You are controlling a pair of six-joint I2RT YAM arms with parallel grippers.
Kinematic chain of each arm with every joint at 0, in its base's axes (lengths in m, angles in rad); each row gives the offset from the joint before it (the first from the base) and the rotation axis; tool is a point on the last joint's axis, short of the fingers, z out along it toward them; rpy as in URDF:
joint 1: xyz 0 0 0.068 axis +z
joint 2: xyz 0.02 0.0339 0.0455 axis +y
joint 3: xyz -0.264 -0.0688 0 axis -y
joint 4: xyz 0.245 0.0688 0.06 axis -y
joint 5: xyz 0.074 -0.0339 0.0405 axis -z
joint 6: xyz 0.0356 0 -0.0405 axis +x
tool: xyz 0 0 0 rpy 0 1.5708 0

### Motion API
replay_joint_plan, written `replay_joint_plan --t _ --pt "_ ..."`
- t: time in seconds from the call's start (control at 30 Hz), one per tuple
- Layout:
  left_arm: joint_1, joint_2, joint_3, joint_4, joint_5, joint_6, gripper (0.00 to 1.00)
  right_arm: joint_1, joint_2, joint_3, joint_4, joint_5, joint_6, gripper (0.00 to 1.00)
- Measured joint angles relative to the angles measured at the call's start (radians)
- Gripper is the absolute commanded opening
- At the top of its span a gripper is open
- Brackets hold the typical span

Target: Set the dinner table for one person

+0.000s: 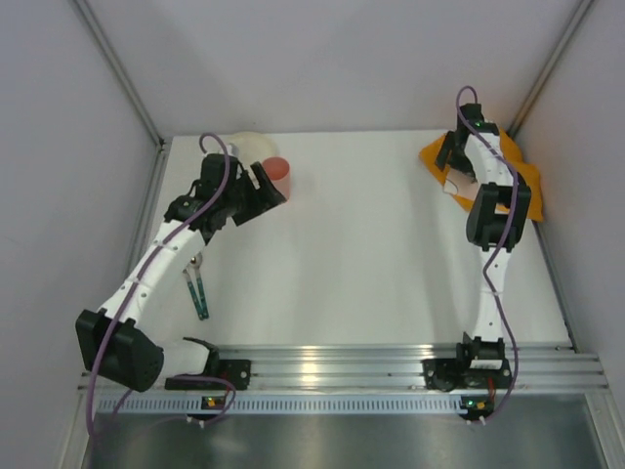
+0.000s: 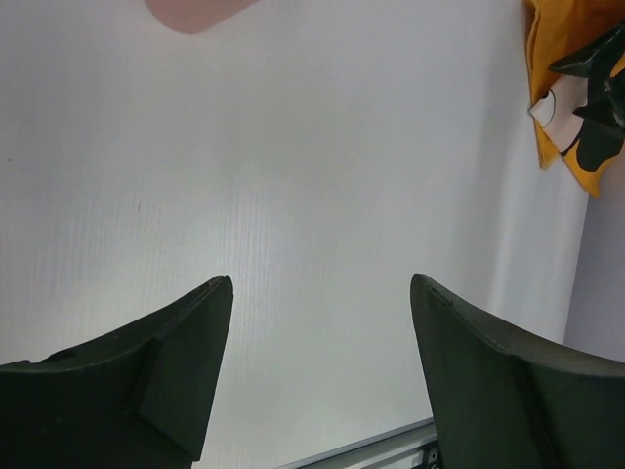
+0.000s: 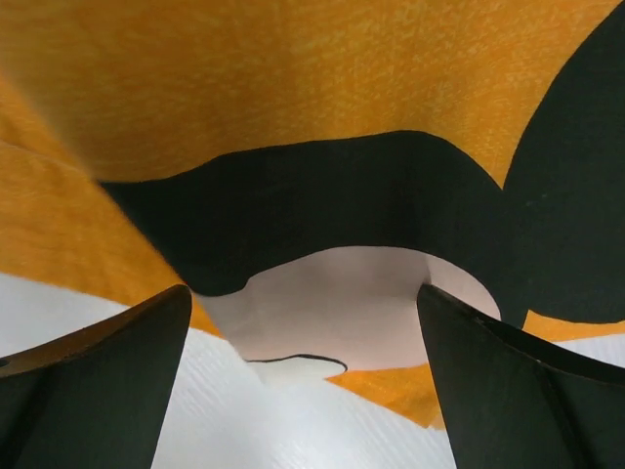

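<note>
The dinner table (image 1: 371,264) is a wide white tabletop. At its back left a pink-red cup (image 1: 280,171) stands in front of a cream round dish (image 1: 249,145) that my left arm partly hides. My left gripper (image 1: 266,186) is right beside the cup, open, with only bare table between its fingers (image 2: 186,362); the cup's pink edge (image 2: 195,12) shows at the top of the left wrist view. Two thin green-handled utensils (image 1: 198,293) lie near the left arm. My right gripper (image 1: 452,164) stands open low over the edge of an orange cloth (image 3: 293,88) with black and pale print.
The orange cloth (image 1: 518,171) is bunched in the back right corner against the wall. White walls with metal posts close in the left, back and right sides. A ribbed aluminium rail (image 1: 342,366) runs along the near edge between the arm bases.
</note>
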Motion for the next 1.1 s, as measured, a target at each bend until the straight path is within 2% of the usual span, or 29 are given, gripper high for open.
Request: replay_joint_plan --t 0.03,0.13,0.17,0.2,0.27,0.3,0.43,0.53,0.7,0.9,1.0,1.1 --pt "-0.019 0.023 0.006 0.0 -0.005 -0.003 0.78 -0.004 0.02 0.009 -0.008 -0.001 -0.001 0.95" --pt "-0.062 0.072 0.018 0.001 -0.02 -0.013 0.77 -0.01 0.048 0.016 -0.016 0.003 -0.011 0.69" --pt "-0.07 0.08 0.02 0.0 -0.023 -0.014 0.76 -0.011 0.052 0.016 -0.021 0.006 -0.018 0.45" --pt "-0.081 0.089 0.023 0.001 -0.024 -0.016 0.76 -0.012 0.054 0.016 -0.025 0.008 -0.021 0.29" --pt "-0.094 0.097 0.028 0.003 -0.029 -0.016 0.76 -0.011 0.054 0.016 -0.032 0.009 -0.025 0.05" --pt "-0.098 0.099 0.029 0.003 -0.033 -0.016 0.76 -0.011 0.054 0.016 -0.033 0.009 -0.025 0.0" --pt "-0.108 0.1 0.035 0.003 -0.047 -0.014 0.76 0.0 0.031 -0.036 -0.015 0.006 -0.021 0.0" --pt "-0.114 0.1 0.044 0.003 -0.054 -0.006 0.76 0.018 -0.053 -0.173 -0.006 -0.029 -0.01 0.0" --pt "-0.135 0.099 0.049 -0.002 -0.058 0.023 0.76 0.154 -0.294 -0.519 0.031 -0.175 0.056 0.0" --pt "-0.149 0.048 0.002 -0.003 -0.058 0.052 0.76 0.396 -0.608 -0.763 0.106 -0.376 0.222 0.0" --pt "-0.152 -0.006 -0.045 -0.006 -0.057 0.068 0.76 0.428 -0.732 -0.832 0.125 -0.426 0.278 0.0" --pt "-0.153 -0.032 -0.08 -0.006 -0.051 0.074 0.76 0.411 -0.813 -0.886 0.114 -0.395 0.283 0.0"
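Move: The napkin's near-left part, at its pale patch, is right under the open right gripper. The napkin's middle lies about 4 cm ahead, 8 cm right and 4 cm below. From the left gripper that middle is some 26 cm ahead, 67 cm right and 20 cm down. The pink cup stands roughly 18 cm straight ahead of the left gripper and 16 cm below, the plate about 37 cm ahead, 14 cm left and 20 cm below. Sink the right gripper about 3 cm, shut its wide-open fingers on the napkin's near-left part, then keep the pinch and sweep the cloth some 25 cm left and 20 cm back towards the table's middle, rising late while the hand rolls left side up and turns counter-clockwise. Ease the open left gripper a few centimetres right and down, then back. ##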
